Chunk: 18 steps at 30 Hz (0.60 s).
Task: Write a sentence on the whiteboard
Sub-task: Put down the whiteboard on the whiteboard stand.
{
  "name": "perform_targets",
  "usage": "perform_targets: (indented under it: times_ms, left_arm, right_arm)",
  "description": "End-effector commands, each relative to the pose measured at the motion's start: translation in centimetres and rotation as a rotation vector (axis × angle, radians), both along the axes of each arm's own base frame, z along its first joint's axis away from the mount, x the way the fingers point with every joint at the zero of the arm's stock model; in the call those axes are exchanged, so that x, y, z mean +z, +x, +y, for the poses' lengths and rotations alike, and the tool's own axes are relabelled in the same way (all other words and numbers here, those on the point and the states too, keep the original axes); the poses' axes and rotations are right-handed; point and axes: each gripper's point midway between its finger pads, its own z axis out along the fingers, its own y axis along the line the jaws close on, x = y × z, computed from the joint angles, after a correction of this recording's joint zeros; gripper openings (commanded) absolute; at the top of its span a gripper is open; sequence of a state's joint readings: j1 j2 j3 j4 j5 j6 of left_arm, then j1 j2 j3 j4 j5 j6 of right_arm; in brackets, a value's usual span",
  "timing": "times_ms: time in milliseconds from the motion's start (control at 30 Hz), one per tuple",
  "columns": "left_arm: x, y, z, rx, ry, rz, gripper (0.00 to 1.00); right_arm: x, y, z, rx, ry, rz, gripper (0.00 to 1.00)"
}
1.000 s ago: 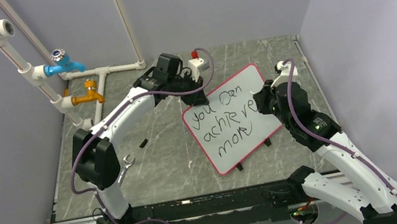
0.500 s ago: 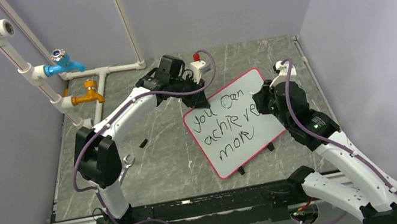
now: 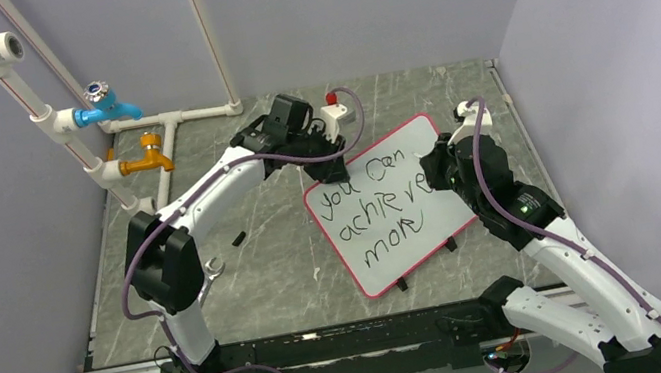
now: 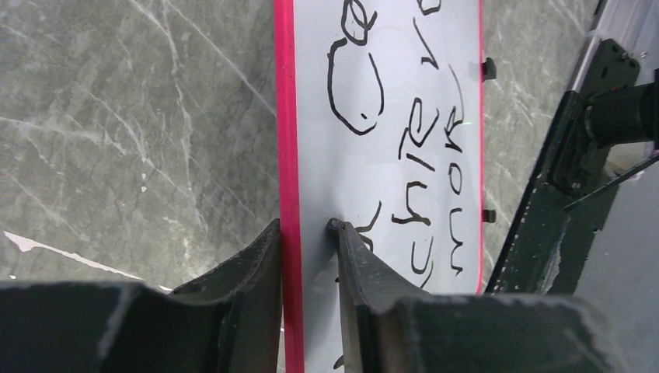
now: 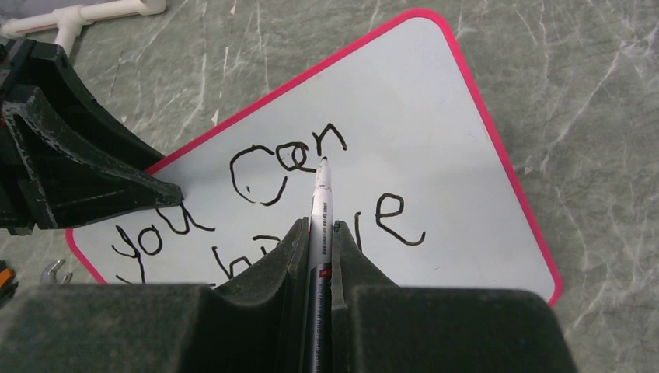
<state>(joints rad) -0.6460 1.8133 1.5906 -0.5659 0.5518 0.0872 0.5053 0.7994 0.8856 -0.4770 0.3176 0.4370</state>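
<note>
The whiteboard (image 3: 421, 146) lies tilted on the grey table and reads "you can achieve more" in black. My left gripper (image 3: 331, 164) is at its far left edge. In the left wrist view the left gripper (image 4: 304, 225) straddles the whiteboard's (image 4: 315, 155) red rim, open: one finger lies against the rim's outer side, the other stands over the white face with a slit of white showing. My right gripper (image 5: 319, 226) is shut on a white marker (image 5: 321, 203), whose tip is in the air above the whiteboard (image 5: 435, 140). From above, the right gripper (image 3: 433, 169) is over the board's right half.
White pipes with a blue tap (image 3: 105, 103) and an orange tap (image 3: 147, 159) stand at the back left. A white block with a red top (image 3: 331, 105) is part of my left wrist. A wrench (image 3: 209, 273) and a small black piece (image 3: 239, 237) lie left of the board. Walls close three sides.
My left gripper's jaws have widened a little around the board's rim and its wrist has shifted slightly right. The right arm and marker have stayed put.
</note>
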Motion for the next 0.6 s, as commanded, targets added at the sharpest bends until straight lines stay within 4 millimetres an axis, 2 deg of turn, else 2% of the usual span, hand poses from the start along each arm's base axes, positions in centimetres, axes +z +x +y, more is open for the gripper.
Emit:
perform_targets:
  times_ms: [0, 367, 567]
  left_arm:
    - [-1.7, -2.6, 0.1, -0.059, 0.073, 0.023, 0.33]
    - [-1.2, -2.3, 0.3, -0.032, 0.073, 0.0, 0.48]
    - [-0.2, -2.1, 0.1, -0.014, 0.052, 0.0, 0.57]
  right_arm:
    - [1.0, 0.5, -0.2, -0.017, 0.001, -0.04, 0.0]
    - [0.8, 0.8, 0.0, -0.012, 0.001, -0.038, 0.0]
    - [0.8, 0.8, 0.1, -0.009, -0.001, -0.04, 0.0]
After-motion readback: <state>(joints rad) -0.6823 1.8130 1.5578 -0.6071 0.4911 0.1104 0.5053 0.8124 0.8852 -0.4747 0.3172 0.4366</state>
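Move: At the whiteboard's top edge near its left corner, the left fingers straddle the rim; the board's middle lies about 10 cm to this hand's right, 7 cm back and some 7 cm lower. The stand's feet show roughly 15 cm right, 20 cm back and 14 cm down, and the marker about 17 cm right, level fore and aft, 3 cm higher. From the right hand, the board's middle is some 9 cm left, 6 cm back and 10 cm below. Opening its already loosening fingers from under a third to just over half wide, the left hand sinks about 2 cm and draws back some 1.5 cm, down over the rim and the word "you", while rolling some 5 degrees. The fingers stay astride the rim, one on each side. The right hand keeps hold of the marker and stays practically still. ##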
